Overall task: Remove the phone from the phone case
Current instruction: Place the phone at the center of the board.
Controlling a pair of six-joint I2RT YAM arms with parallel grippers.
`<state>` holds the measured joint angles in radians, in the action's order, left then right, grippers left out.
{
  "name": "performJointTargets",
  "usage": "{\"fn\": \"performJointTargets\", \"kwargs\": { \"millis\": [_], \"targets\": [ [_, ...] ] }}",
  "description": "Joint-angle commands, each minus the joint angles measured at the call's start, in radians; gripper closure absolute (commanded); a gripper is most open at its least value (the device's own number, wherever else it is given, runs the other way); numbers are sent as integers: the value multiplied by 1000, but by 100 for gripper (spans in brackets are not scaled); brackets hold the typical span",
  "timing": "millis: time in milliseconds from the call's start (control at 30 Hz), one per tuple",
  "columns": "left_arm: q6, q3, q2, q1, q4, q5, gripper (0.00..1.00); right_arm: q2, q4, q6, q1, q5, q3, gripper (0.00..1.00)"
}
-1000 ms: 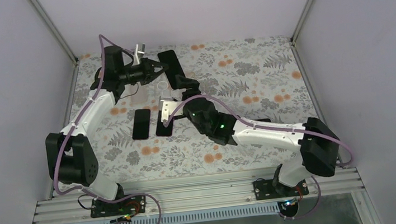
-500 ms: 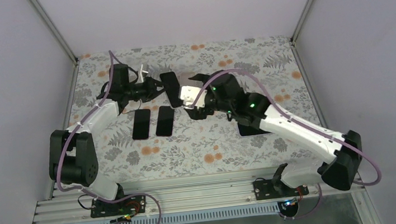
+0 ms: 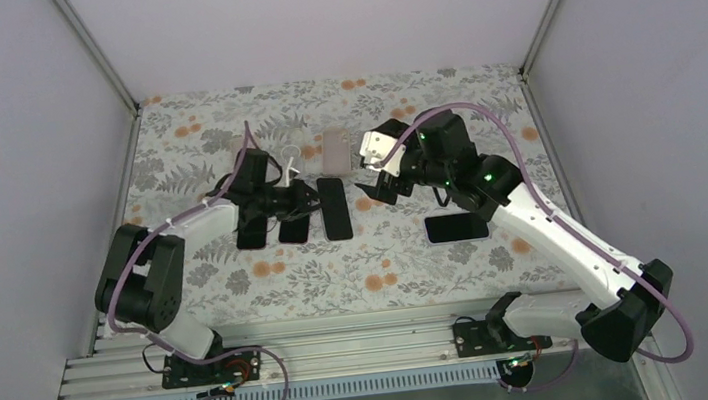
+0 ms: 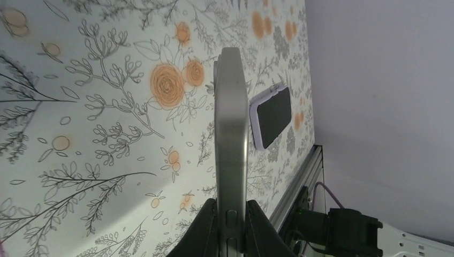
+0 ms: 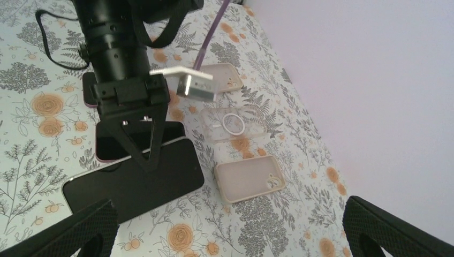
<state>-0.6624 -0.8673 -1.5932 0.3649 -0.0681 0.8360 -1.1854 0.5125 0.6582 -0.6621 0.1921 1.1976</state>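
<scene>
My left gripper is shut on the long side of a bare black phone with a grey metal edge. It holds the phone flat and low over the floral table, one finger above and one below. A second phone in a pale lavender case lies flat on the table to the right, apart from both grippers. My right gripper hovers open and empty to the right of the held phone, above an empty beige case.
Two dark phones lie side by side left of the held one; one has a pink edge. A clear case and another beige case lie behind. The metal rail bounds the near edge.
The left arm has carried the phone from the back of the table down beside the row of phones. The right arm has swung away to the right and back, staying open.
</scene>
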Motion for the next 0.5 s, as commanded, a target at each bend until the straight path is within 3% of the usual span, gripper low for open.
{"fn": "performJointTargets", "kwargs": {
  "millis": [0, 467],
  "targets": [
    [21, -42, -62, 22, 59, -1, 98, 25, 16, -44, 26, 66, 1, 1],
    [20, -144, -264, 46, 30, -13, 98, 24, 24, -56, 45, 93, -1, 1]
  ]
}}
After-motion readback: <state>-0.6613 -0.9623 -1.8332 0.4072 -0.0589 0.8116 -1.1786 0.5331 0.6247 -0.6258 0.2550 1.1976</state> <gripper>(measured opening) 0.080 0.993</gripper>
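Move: Below and to the right of the left hand, which already holds the phone by its left long edge, is the bare cloth at the board's centre: about 5 cm right, 1 cm back and 11 cm down. The middle phone lies some 7 cm left, level with the hand; the outer phone is 17 cm left, also level; the pale case sits 17 cm ahead and 5 cm right. From the right hand the spot is about 4 cm left, 2 cm ahead and 29 cm down. Sinking about 6 cm towards the cloth right of the middle phone, the left hand drifts 2 cm right and, after a tiny pull back, a little over 1 cm forward, slowing towards the end. It keeps its pinch on the phone's left long edge and rolls some 5–10 degrees, dipping the phone's far end. ##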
